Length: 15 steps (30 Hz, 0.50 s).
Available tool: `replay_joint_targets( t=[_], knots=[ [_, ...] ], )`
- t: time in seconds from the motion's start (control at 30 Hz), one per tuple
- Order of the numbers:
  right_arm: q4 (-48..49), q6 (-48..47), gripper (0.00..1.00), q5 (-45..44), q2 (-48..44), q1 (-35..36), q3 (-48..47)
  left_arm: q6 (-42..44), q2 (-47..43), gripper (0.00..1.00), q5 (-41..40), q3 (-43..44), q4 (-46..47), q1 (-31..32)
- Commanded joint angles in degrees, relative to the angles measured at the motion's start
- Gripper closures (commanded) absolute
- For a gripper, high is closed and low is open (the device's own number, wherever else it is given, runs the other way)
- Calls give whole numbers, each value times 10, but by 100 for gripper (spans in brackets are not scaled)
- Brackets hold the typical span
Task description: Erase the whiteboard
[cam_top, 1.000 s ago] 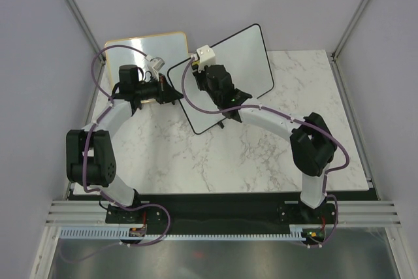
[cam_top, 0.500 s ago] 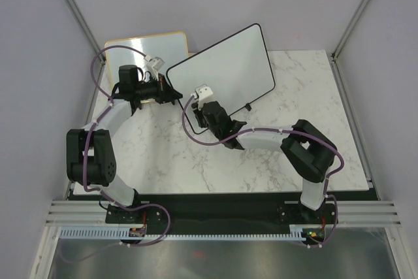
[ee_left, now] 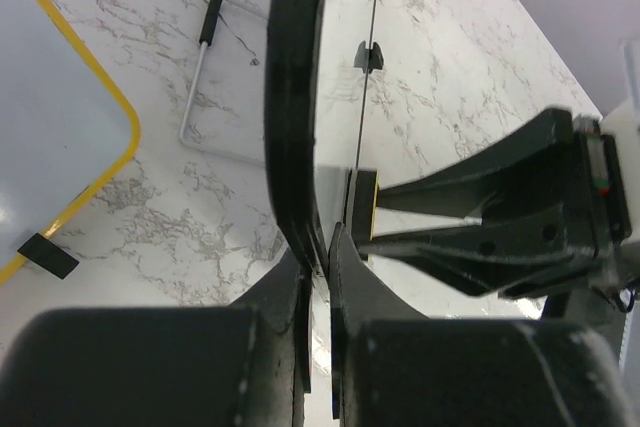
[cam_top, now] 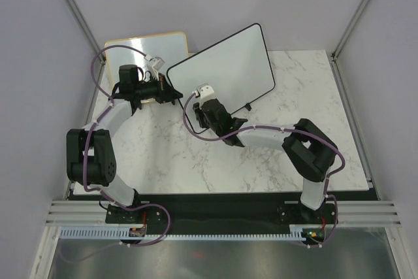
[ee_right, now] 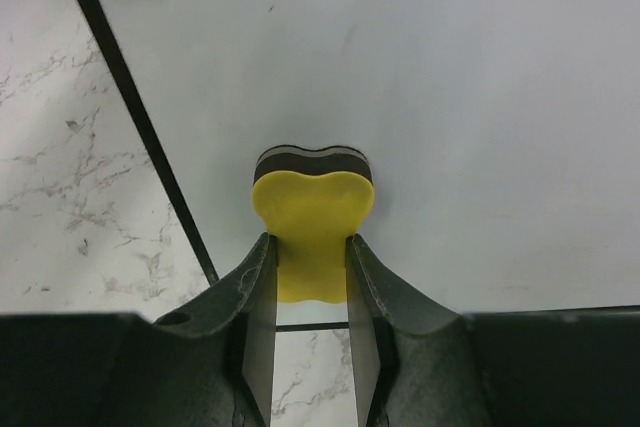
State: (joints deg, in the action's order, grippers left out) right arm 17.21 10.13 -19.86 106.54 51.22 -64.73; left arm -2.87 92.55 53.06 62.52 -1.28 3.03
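The whiteboard [cam_top: 225, 70], white with a thin black frame, stands tilted at the back of the table, and its face looks clean. My left gripper [cam_top: 175, 93] is shut on the board's left frame edge [ee_left: 293, 137], and its jaws [ee_left: 318, 265] pinch the frame. My right gripper [cam_top: 201, 114] is shut on a yellow eraser [ee_right: 312, 222] with a dark pad. It presses the eraser against the board's face [ee_right: 480, 87] near the lower left corner. The eraser also shows edge-on in the left wrist view [ee_left: 362, 209].
A smaller yellow-framed whiteboard [cam_top: 147, 47] leans behind my left arm and also shows in the left wrist view [ee_left: 60, 117]. A white wire stand with a black grip [ee_left: 205, 57] lies on the marble table [cam_top: 307, 96]. Grey walls close in on both sides.
My right gripper has wiped the eraser from the board's upper middle down to its lower left part. The left gripper has kept its hold on the frame.
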Motion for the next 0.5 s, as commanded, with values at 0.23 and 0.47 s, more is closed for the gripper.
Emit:
replay_joint_targets(
  t=[0.23,0.47],
  knots=[
    [-51,-31,100,3,8,-199,-171,80,5,98,1,0,-26,19],
    [-52,-30,100,-4,-48,-266,-126,104,-14,98,-4,3,-49,18]
  ],
)
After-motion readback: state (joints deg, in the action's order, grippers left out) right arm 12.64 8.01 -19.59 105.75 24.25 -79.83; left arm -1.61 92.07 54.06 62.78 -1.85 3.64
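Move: My right hand holds the yellow eraser against the leaning whiteboard near its near-left corner, which is about 6 cm back, 2 cm left and 4 cm below. The upper-right part of the board lies some 17 cm ahead, 19 cm right and 11 cm up, with its far-right corner 6 cm beyond and 5 cm right of that. From my left hand, which holds the board's left edge, that part is about 11 cm ahead, 25 cm right and 7 cm up. I sweep the eraser fast up the board's face with my right hand, about 17 cm forward, 19 cm right and 11 cm up. It starts forward and up, then bends more and more to the right, away from my left hand, towards the far-right corner. The wrist swings roughly 25 degrees clockwise, its fingers tip up some 10 degrees and keep their grip, while my left hand keeps holding the board's left edge. ##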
